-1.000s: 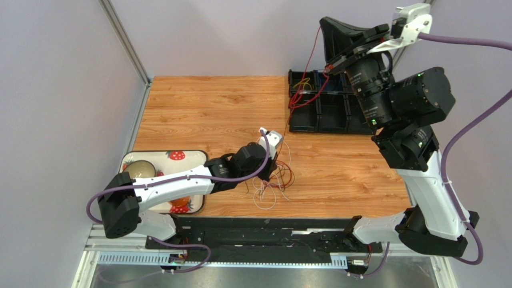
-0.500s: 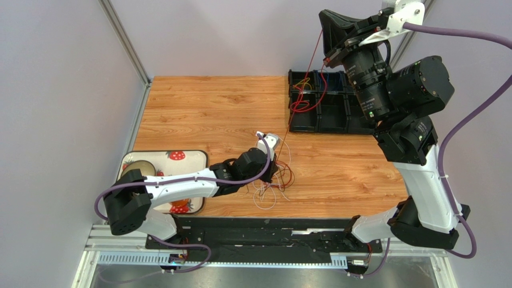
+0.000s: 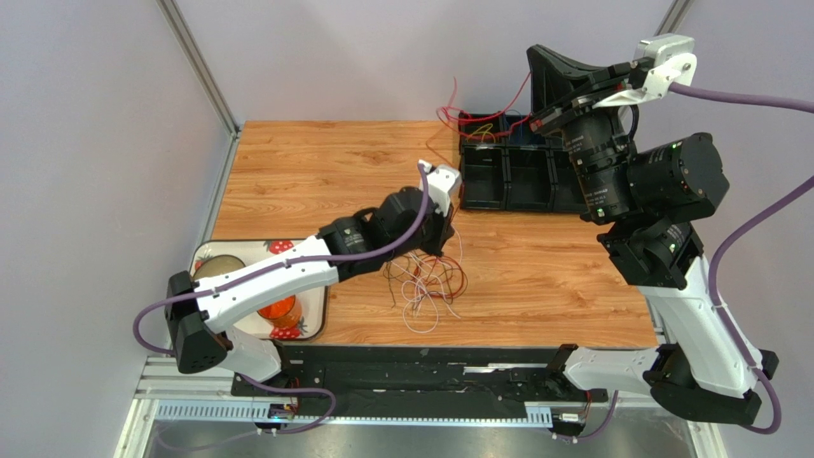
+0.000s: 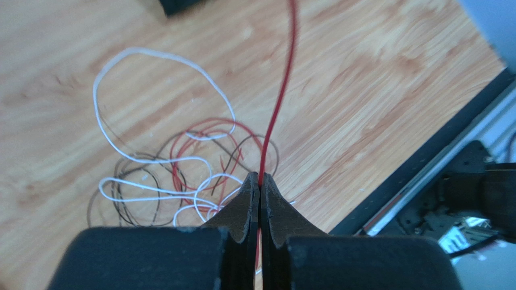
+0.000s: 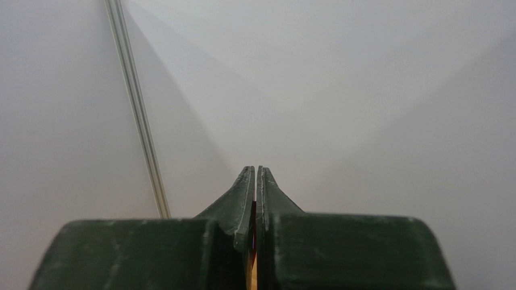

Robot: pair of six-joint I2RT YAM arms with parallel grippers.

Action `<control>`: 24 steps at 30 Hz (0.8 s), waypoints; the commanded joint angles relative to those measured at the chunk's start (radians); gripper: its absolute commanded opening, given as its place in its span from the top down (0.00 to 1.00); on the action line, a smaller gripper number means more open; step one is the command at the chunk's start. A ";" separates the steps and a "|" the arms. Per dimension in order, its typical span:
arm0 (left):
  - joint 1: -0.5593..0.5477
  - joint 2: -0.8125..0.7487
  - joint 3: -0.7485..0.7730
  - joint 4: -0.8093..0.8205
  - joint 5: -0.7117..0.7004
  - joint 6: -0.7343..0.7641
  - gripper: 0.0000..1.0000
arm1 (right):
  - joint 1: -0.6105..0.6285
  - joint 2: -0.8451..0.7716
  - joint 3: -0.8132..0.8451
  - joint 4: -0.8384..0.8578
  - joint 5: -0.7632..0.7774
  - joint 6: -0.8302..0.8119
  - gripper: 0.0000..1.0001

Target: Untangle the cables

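Observation:
The cables point(image 3: 425, 281) lie as a loose tangle of white, red and dark brown loops on the wooden table, and show in the left wrist view point(image 4: 175, 175) below the fingers. My left gripper point(image 3: 441, 229) point(image 4: 260, 176) hangs above the tangle, shut on a red cable point(image 4: 281, 103) that runs away from its tips. That red cable point(image 3: 468, 116) loops over the far table edge up to my right gripper point(image 3: 535, 119), raised high at the back right. The right gripper point(image 5: 255, 169) is shut, facing the wall. The wrist view shows only a thin sliver between its jaws.
A black compartment bin point(image 3: 506, 181) stands at the back right, under the right gripper. A strawberry-print tray point(image 3: 287, 250) with a bowl point(image 3: 220, 269) and an orange object point(image 3: 277, 310) sits at the front left, under the left arm. A black rail point(image 3: 430, 367) lines the near edge.
My left gripper has risen off the tangle and moved back toward the bin, holding the red cable. The right gripper shifted slightly right. The red loops moved back and left, to the bin's back left corner.

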State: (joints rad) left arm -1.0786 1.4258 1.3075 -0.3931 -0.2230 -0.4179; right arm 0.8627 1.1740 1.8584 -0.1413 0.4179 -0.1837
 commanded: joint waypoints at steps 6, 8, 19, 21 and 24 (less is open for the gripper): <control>-0.003 -0.044 0.315 -0.153 -0.012 0.117 1.00 | 0.001 -0.068 -0.171 0.032 0.044 0.110 1.00; -0.003 -0.044 0.363 -0.156 -0.013 0.134 1.00 | 0.001 -0.077 -0.218 0.025 0.050 0.139 1.00; 0.048 0.036 0.489 -0.104 0.057 0.151 1.00 | -0.001 -0.116 -0.407 -0.017 0.150 0.259 1.00; 0.075 0.070 0.504 -0.095 0.083 0.128 1.00 | -0.002 -0.100 -0.418 -0.030 0.179 0.270 1.00; 0.098 0.122 0.532 -0.084 0.111 0.117 1.00 | -0.008 -0.074 -0.419 -0.047 0.232 0.282 1.00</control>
State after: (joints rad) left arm -1.0103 1.4761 1.7859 -0.5117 -0.1730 -0.2867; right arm 0.8623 1.0798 1.4403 -0.1822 0.5533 0.0544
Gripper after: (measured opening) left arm 0.010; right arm 0.009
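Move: The tangle, from which my left hand already holds a red strand, lies nearly beneath it, about 2 cm ahead, 3 cm left and 23 cm down; the black box's middle is some 32 cm ahead, 21 cm right and 21 cm lower. From my right hand, high up with the red cable's other part, the box's middle is about 30 cm ahead, 13 cm right and 62 cm below; the yellow cable in it lies roughly 38 cm ahead, 4 cm right. I draw my left hand almost straight up, away from the tangle, about 17 cm, fast at first, easing a little forward at the end, its fingertips tilting up. Meanwhile I lower my right hand some 15 cm with a slight forward-left drift, tipping its fingers down about 20 degrees, so the two grippers draw close together. Both stay shut on the red cable. ##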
